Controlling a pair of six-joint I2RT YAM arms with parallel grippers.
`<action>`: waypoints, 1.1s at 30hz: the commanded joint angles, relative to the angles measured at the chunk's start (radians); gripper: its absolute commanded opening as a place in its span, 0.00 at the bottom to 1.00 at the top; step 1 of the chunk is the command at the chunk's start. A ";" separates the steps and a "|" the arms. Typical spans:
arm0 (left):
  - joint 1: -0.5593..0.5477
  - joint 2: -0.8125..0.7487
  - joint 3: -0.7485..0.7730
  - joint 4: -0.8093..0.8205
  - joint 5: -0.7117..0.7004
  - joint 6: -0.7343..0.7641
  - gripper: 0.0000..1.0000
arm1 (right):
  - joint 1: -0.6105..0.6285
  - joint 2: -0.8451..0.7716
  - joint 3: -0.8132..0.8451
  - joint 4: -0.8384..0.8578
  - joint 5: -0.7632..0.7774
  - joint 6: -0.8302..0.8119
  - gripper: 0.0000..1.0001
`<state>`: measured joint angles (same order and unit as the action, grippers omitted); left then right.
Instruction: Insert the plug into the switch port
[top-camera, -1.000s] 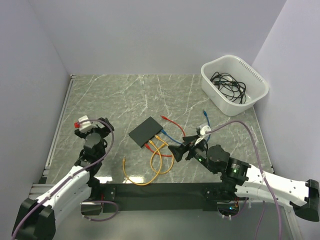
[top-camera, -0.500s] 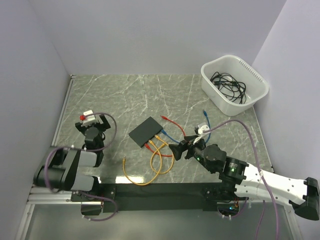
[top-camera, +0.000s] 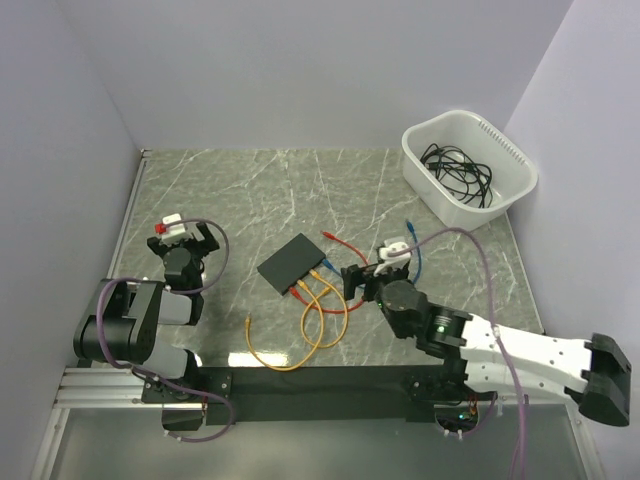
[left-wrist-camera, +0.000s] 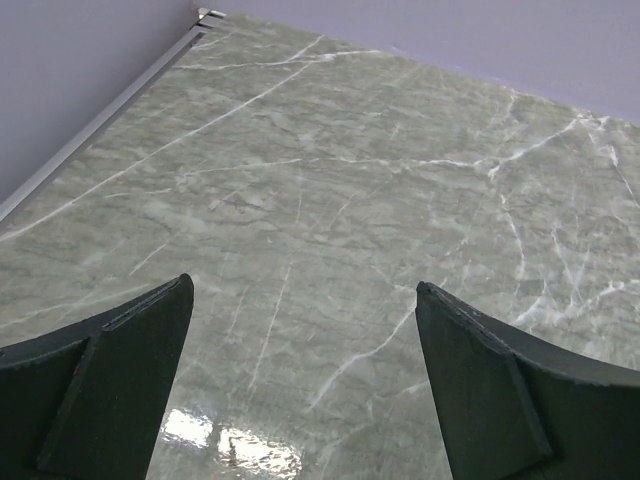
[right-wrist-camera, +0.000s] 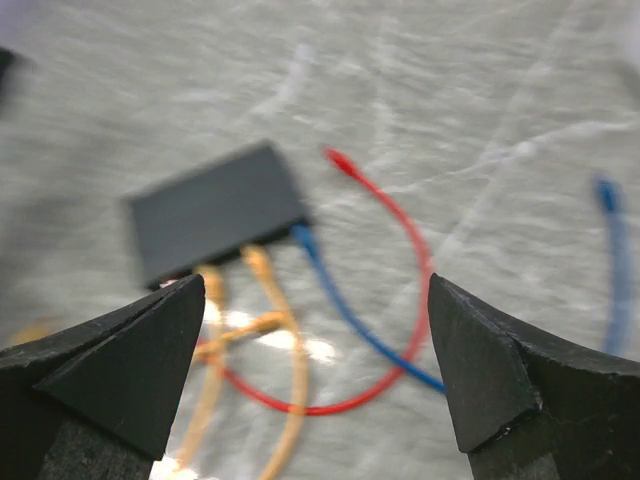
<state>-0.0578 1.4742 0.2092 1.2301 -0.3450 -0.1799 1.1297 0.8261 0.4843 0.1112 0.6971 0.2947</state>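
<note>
The black switch (top-camera: 296, 262) lies flat in the middle of the table, blurred in the right wrist view (right-wrist-camera: 215, 212). Orange, red and blue cables run into its near edge. The red cable (top-camera: 345, 246) ends in a free plug (top-camera: 327, 234), also in the right wrist view (right-wrist-camera: 337, 160). A blue cable's free end (top-camera: 409, 224) lies to the right. My right gripper (top-camera: 353, 280) is open and empty (right-wrist-camera: 315, 290), just right of the switch, above the cable loops. My left gripper (top-camera: 183, 240) is open and empty (left-wrist-camera: 303, 285) over bare table at the left.
A white tub (top-camera: 516, 160) holding black cables stands at the back right. A yellow cable (top-camera: 275, 362) loops near the front edge. Purple-grey walls close the table on three sides; a metal rail (top-camera: 118, 250) runs along the left.
My left arm has folded back to its base, its gripper staying at the left. My right gripper has moved forward over the cables, closer to the switch.
</note>
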 joint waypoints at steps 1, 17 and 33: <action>0.004 -0.009 0.022 0.023 0.057 0.002 0.99 | -0.007 0.140 0.060 0.034 0.207 -0.129 0.99; 0.044 -0.008 0.041 -0.011 0.201 0.013 0.99 | -0.809 -0.028 -0.044 0.096 -0.274 -0.017 1.00; 0.046 -0.008 0.041 -0.011 0.204 0.013 0.99 | -0.870 0.332 -0.245 0.838 -0.122 -0.190 1.00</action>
<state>-0.0162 1.4742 0.2249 1.1908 -0.1604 -0.1768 0.2829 1.0767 0.2333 0.6933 0.5308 0.1608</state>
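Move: The empty right hand is leaving the switch, which lies about 11 cm ahead and 16 cm to its left, some 18 cm below. The loose blue plug, nearest its new place, is roughly 23 cm ahead and 15 cm right; the white bin stands about 35 cm ahead and 32 cm right. The loose red plug is some 20 cm ahead, 7 cm left. For the left hand, that blue plug is about 9 cm ahead and 55 cm right. Touching nothing and fully open, the right hand swings about 21 cm right and 11 cm forward, away from the switch towards the open table before the white bin. It first dips forward and recovers, sweeps right while turning some 40 degrees clockwise, then sinks about 6 cm. The left hand only eases slightly right, turning a little clockwise. ##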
